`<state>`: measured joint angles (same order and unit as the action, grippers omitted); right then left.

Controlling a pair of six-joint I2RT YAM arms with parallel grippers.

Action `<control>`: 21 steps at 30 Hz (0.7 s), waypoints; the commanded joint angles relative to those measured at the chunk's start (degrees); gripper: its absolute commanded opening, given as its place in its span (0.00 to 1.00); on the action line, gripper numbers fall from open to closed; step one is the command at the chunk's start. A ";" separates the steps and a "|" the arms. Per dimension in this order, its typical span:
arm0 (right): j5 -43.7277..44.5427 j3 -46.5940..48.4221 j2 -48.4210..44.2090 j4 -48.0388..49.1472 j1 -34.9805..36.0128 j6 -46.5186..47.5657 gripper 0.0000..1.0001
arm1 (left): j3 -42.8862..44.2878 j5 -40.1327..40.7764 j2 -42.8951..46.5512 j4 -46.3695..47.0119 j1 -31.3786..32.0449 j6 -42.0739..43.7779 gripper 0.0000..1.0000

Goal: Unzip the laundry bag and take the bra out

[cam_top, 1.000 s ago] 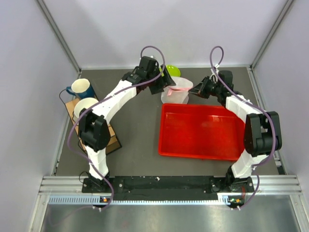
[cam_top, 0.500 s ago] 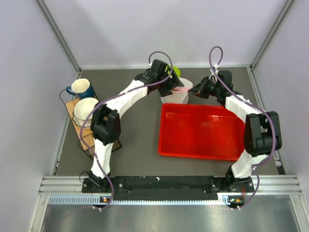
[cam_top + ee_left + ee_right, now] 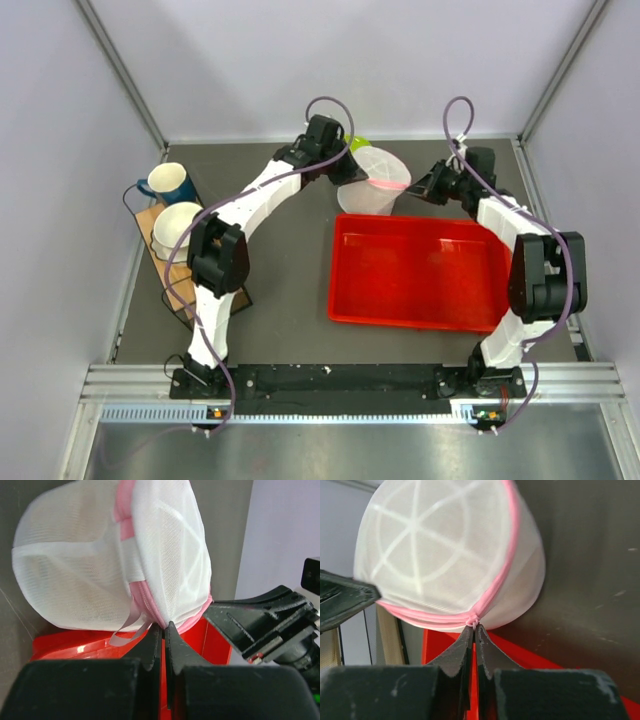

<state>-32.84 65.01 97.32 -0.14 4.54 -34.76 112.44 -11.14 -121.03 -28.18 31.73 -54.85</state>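
The laundry bag (image 3: 375, 180), a round white mesh pouch with pink zipper trim, hangs between my two grippers above the far edge of the red tray. My left gripper (image 3: 347, 172) is shut on the pink trim (image 3: 150, 611) at the bag's left side, fingertips pinched together (image 3: 164, 626). My right gripper (image 3: 420, 186) is shut on the small pink zipper pull (image 3: 475, 620) at the bag's right side. In the right wrist view the bag's dome (image 3: 440, 545) shows its ribbed mesh. The bra is hidden; no part of it shows through the mesh.
A red tray (image 3: 415, 275) lies just in front of the bag. A lime-green plate (image 3: 358, 144) peeks out behind it. At the left, a blue mug (image 3: 168, 184) and a white cup (image 3: 178, 222) sit on a wooden stand. Walls close in on three sides.
My left gripper moved right to the bag and shut on its pink trim. The bag now sits tilted between both grippers. The right arm shifted slightly right.
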 commanded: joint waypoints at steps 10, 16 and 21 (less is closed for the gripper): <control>-1.35 0.47 -3.18 0.23 -0.15 2.60 0.00 | 18.51 -9.79 -10.09 0.15 -5.80 7.57 0.00; 1.46 -1.12 -4.16 4.79 3.90 -3.81 0.00 | 19.83 -7.42 -9.93 -2.30 -5.71 8.88 0.78; 2.08 -0.86 -2.57 8.57 4.87 -8.65 0.00 | 10.72 -1.26 1.02 -4.08 -5.62 11.25 0.86</control>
<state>-31.92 64.16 96.01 2.31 8.80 -39.03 128.49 -17.61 -131.74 -31.64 26.26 -46.30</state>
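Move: Pinched at the laundry bag's pink zip, the left hand has the bag's middle about 3 cm farther out, 2 cm to its right and some 6 cm below. The green plate lies about 11 cm ahead, 3 cm left and 17 cm down; the red box's middle is roughly 14 cm back, 13 cm right and 17 cm down. From the right hand, gripping the zip's end tab, that pinched spot is about 8 cm left, 2 cm ahead and 2 cm up. Drawing the pinched zip forward towards the green plate's side, the left hand travels about 5 cm and rises a little, tilting its fingers slightly up; then it opens wide, lets go and sinks back about 2 cm. The right hand keeps its grip on the end tab, shifting some 2 cm right, then swinging back left nearly 6 cm towards the left hand's side and rising slightly. ##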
